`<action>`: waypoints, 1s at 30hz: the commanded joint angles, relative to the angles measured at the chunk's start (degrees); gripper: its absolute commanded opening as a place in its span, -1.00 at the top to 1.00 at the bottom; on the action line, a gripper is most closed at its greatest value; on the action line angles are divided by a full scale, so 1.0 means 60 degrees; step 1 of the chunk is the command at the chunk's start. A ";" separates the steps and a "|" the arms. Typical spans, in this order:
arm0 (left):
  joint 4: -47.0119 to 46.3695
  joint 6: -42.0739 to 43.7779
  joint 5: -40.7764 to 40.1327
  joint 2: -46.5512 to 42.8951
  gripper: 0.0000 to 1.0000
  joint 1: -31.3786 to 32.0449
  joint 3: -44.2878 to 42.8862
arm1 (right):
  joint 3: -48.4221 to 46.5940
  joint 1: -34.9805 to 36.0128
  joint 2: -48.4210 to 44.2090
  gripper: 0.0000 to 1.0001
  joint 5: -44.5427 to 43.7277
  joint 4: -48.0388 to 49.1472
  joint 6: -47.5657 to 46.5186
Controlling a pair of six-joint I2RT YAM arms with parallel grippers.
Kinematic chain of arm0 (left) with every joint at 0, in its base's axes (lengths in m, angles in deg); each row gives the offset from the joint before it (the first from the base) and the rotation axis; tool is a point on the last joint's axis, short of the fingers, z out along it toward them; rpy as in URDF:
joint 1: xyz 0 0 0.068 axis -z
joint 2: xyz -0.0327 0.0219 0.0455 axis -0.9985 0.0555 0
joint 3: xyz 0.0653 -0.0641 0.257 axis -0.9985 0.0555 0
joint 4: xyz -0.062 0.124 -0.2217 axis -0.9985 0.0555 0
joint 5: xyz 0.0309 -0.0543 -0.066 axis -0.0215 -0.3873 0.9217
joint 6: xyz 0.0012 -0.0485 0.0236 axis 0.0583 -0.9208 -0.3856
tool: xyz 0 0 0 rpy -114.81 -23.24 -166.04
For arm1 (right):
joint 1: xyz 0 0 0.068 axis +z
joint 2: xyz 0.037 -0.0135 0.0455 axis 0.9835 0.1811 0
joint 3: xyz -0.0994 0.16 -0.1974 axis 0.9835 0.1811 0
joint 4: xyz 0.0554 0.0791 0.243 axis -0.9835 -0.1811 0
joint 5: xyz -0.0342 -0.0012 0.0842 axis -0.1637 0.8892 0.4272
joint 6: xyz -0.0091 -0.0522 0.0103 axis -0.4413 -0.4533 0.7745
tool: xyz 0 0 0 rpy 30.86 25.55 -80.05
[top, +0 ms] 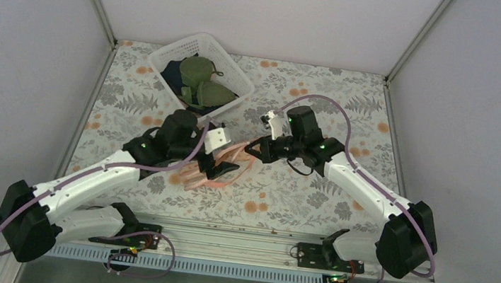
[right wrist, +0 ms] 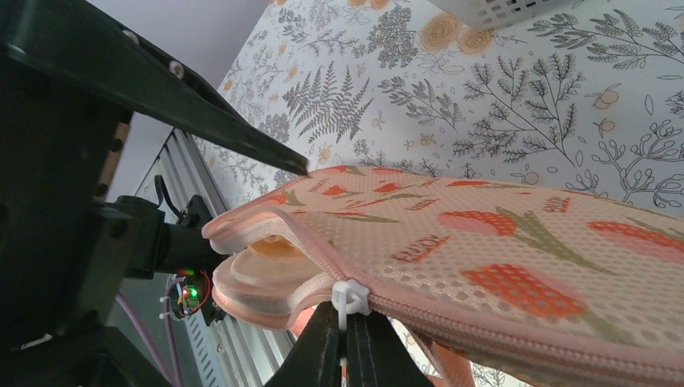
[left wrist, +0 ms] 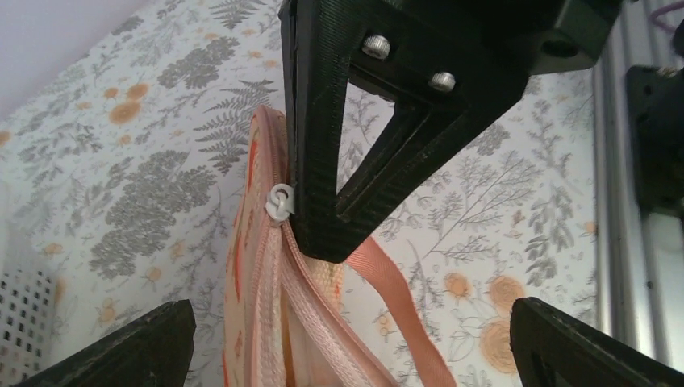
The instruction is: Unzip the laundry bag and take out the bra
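The laundry bag (top: 210, 167), peach-pink with orange-red flowers, lies between my two grippers at mid-table. In the right wrist view the laundry bag (right wrist: 500, 242) is raised off the table and its zipper is parted at the left end. A smooth peach cup edge, apparently the bra (right wrist: 270, 248), shows in that gap. My right gripper (right wrist: 345, 310) is shut on the white zipper pull (right wrist: 349, 297). In the left wrist view the zipper pull (left wrist: 280, 201) sits at the right gripper's finger. My left gripper (left wrist: 355, 339) is open wide, with the bag (left wrist: 266, 322) edge-on between its fingers, not touching them.
A white lattice basket (top: 202, 72) with olive-green bras (top: 204, 85) stands at the back left, just behind the left arm. A peach ribbon strap (left wrist: 403, 298) hangs from the bag. The metal rail (top: 237, 236) runs along the near table edge.
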 commanded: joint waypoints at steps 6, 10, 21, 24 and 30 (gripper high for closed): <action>-0.1561 0.1944 -0.1745 0.0549 -0.72 0.0203 0.0378 | -0.0068 0.0089 -0.0111 0.93 0.0549 0.0305 -0.0290; -0.1549 0.2110 -0.1396 0.0727 -0.34 0.0205 0.0469 | -0.0117 0.0088 -0.0109 0.93 0.0587 0.0218 -0.0455; -0.1229 0.2340 -0.0997 0.0814 0.93 0.0230 0.0480 | -0.0067 0.0074 -0.0250 0.93 0.0587 0.0186 -0.0628; -0.1095 0.2430 -0.1019 0.0624 0.95 0.0232 0.0465 | -0.0033 -0.0076 -0.0353 0.93 0.0323 0.0096 -0.0601; -0.0458 0.2923 -0.1297 0.0012 0.95 0.0231 0.0601 | 0.0447 -0.1141 -0.0750 0.93 0.0018 -0.0322 -0.0673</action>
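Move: The zip edge of the laundry bag passes between the left hand's wide-open fingers, about 2 cm ahead of and 3 cm below its hand point. The zip slider, already in the right fingers, is some 4 cm to the left hand's right and 2 cm ahead. The bag's body hangs roughly 9 cm left, 5 cm back and lower, and the basket's middle is about 19 cm ahead and 12 cm left. From the right hand, that zip edge is about 4 cm to the left. Forward a couple of centimetres and then down about 3, the left hand comes over the zip edge just beside the slider, rolling its wrist some 15 degrees as its wide-open fingers shut and pinch the edge. The right hand keeps its pinch on the zip slider, almost still until it starts drawing to the right, about 1 cm, at the end. ##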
